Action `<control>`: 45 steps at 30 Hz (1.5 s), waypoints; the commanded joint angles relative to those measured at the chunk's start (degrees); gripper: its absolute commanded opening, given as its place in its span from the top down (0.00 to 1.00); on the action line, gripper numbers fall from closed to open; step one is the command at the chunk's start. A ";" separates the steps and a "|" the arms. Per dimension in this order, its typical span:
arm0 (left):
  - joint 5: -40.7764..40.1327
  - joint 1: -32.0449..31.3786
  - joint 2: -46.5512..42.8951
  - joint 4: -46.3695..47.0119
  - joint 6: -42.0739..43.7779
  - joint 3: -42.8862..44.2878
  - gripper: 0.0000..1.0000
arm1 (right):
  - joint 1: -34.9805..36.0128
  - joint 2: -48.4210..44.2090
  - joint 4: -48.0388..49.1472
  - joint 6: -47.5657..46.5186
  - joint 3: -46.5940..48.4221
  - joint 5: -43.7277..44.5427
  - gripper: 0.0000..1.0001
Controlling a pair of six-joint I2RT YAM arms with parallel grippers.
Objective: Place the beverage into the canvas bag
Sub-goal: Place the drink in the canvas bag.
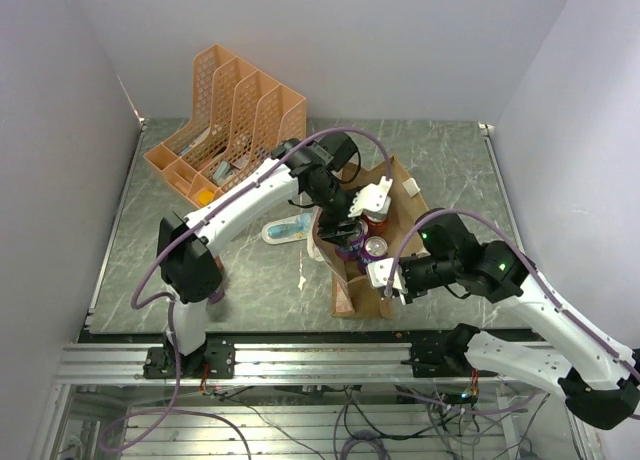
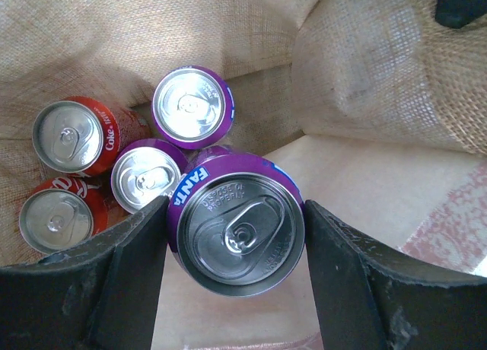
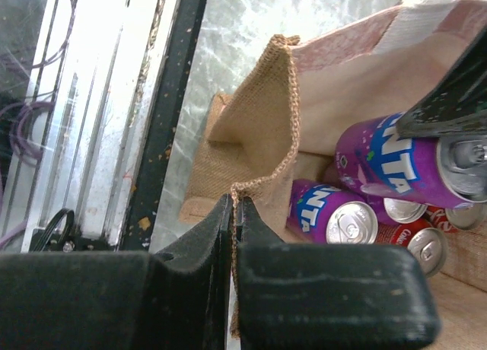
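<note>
The beverage, a purple Fanta can [image 2: 236, 228], is upright between the fingers of my left gripper [image 2: 236, 205], which is shut on its sides. The can hangs inside the mouth of the canvas bag [image 1: 398, 180], above several cans lying in it: red Coke cans [image 2: 72, 137] and purple ones [image 2: 194, 106]. From the right wrist view the held can [image 3: 388, 163] sits above those cans. My right gripper [image 3: 234, 205] is shut on the bag's woven rim [image 3: 285, 99] at its near corner and holds the mouth open.
An orange mesh file organiser [image 1: 235, 110] stands at the back left of the grey table [image 1: 150, 250]. A pale blue flat object [image 1: 285, 230] lies just left of the bag. The metal rail [image 1: 300, 360] runs along the near edge.
</note>
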 commanded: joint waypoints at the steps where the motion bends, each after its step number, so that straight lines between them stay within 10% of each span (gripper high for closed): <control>1: 2.08 -0.58 0.39 0.36 2.62 3.66 0.93 | 0.28 -1.09 3.11 2.36 0.21 1.11 1.00; 20: 2.29 -3.02 2.64 -0.36 5.37 0.44 0.93 | 0.23 -3.44 6.85 7.08 0.77 3.92 1.00; 45: -9.17 -4.14 -0.22 22.77 -4.72 -14.09 0.93 | 0.24 -5.10 5.25 7.18 -1.79 5.65 1.00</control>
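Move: The left hand already holds a purple can over the bag's near end. The empty patch of bag floor it is bound for lies about 19 cm below, some 3 cm to its right and 1 cm back. The nearer purple can in the bag stands roughly 7 cm right and 1 cm ahead, a second about 6 cm ahead and 3 cm right, and a red can about 8 cm ahead and 7 cm right. From the right hand, pinching the bag's rim, that patch is some 9 cm ahead and 7 cm left. Down into the bag's near end goes the left hand, about 8.5 cm in all: it first eases slightly back and right while sinking slowly, then drops faster beside the purple cans, edging forward a little at the end, its grip on the can unchanged. The closed right hand keeps its pinch on the rim, draws it up some 2.5 cm and slightly forward, then holds. ##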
